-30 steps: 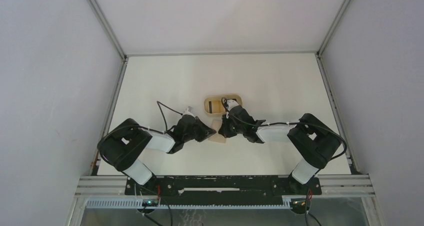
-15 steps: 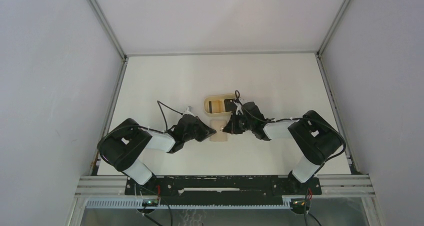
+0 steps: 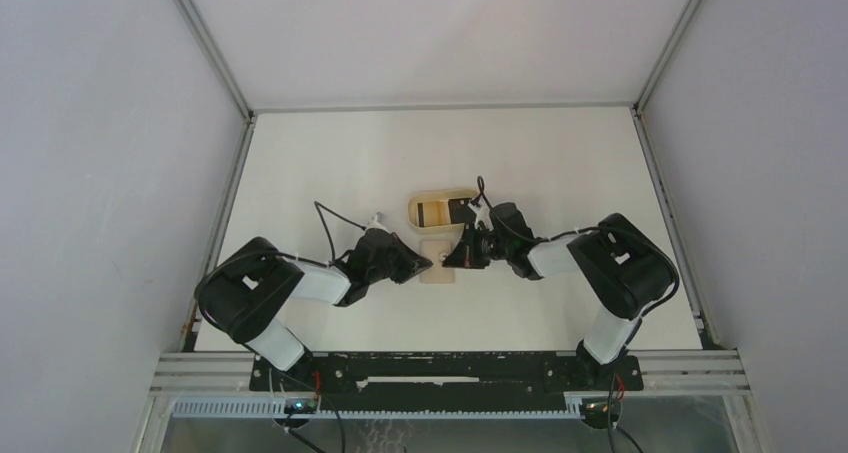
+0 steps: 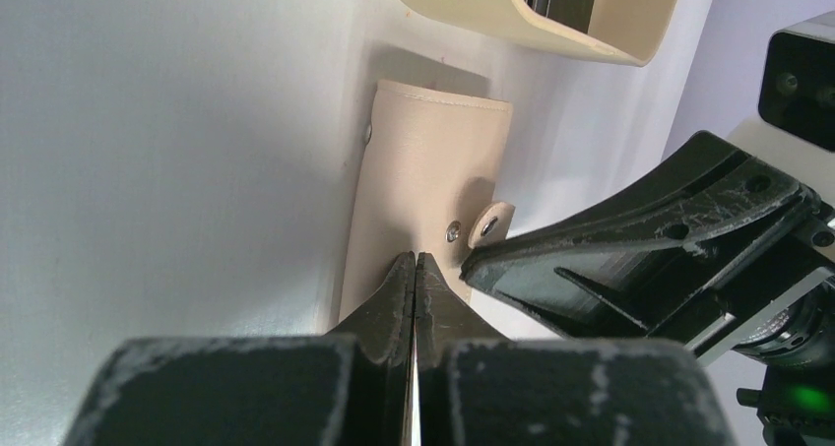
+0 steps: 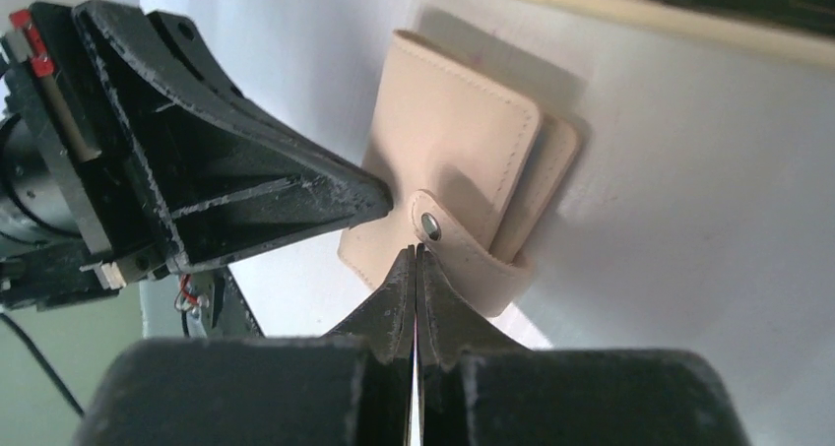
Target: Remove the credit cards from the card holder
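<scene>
The beige card holder (image 3: 437, 262) lies folded on the table between both grippers; its tab with the snap (image 5: 430, 225) curls over one edge. My left gripper (image 4: 415, 259) is shut, its tips resting against the card holder (image 4: 425, 170). My right gripper (image 5: 415, 253) is shut too, its tips touching the tab just below the snap, with nothing between them. The credit cards lie in the oval tray: a tan one with a dark stripe (image 3: 428, 213) and a black one (image 3: 461, 211).
The tan oval tray (image 3: 446, 193) stands just behind the card holder, its wall (image 4: 463, 8) close to the wallet's far edge. Both arms crowd the table's middle, and grey walls close in the left, right and back.
My right arm has drawn back to the right, uncovering the black card in the tray and more of the card holder. The left arm has stayed put.
</scene>
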`<state>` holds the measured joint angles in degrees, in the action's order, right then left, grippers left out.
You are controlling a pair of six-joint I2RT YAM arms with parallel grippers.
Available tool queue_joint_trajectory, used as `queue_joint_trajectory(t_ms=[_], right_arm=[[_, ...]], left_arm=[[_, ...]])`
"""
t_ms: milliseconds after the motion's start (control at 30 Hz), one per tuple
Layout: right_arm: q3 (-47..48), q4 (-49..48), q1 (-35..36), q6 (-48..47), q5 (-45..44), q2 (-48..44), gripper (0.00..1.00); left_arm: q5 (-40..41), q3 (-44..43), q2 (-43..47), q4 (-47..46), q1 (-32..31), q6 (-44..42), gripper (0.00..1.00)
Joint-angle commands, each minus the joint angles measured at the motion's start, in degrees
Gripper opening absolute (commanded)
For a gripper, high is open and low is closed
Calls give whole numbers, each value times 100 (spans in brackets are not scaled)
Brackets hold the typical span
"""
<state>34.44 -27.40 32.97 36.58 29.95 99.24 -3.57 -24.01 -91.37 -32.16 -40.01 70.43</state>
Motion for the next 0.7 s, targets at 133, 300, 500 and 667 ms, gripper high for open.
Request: queue_joint_trajectory(t_ms=[133, 300, 500, 667], right_arm=[[-33, 68, 57, -243, 265, -878, 30], [159, 1127, 82, -762, -503, -1663, 51], [640, 2473, 371, -1260, -1973, -1715, 61], [550, 2256, 242, -937, -1750, -1203, 58]], left_arm=[[344, -40, -112, 783, 55, -333, 0], [339, -60, -93, 816, 59, -353, 0], [340, -110, -131, 823, 55, -368, 0], [333, -113, -103, 839, 57, -380, 0]])
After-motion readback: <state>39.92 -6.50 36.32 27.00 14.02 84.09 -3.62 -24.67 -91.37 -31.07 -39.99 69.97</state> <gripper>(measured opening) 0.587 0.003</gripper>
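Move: The card holder's strap is at the right gripper's shut fingertips, about 1 cm ahead and level in height. The card holder's middle lies about 1 cm ahead, 1 cm left and 1 cm below. The tray's middle is some 11 cm ahead and 1 cm right of the right gripper. From the left gripper, the holder's middle is 1 cm ahead, 1 cm right and 1 cm below, and the strap about 1 cm ahead and 3 cm right. Draw the right gripper about 1 cm back, then lift it clear of the strap to roughly 7 cm up, spreading its shut fingers to a bit over half open. Ease it about 2 cm right and 2.5 cm forward, tilting the wrist some 15 degrees, and sink 2 cm back towards the strap. Keep the shut left fingertips still, resting on the holder. ##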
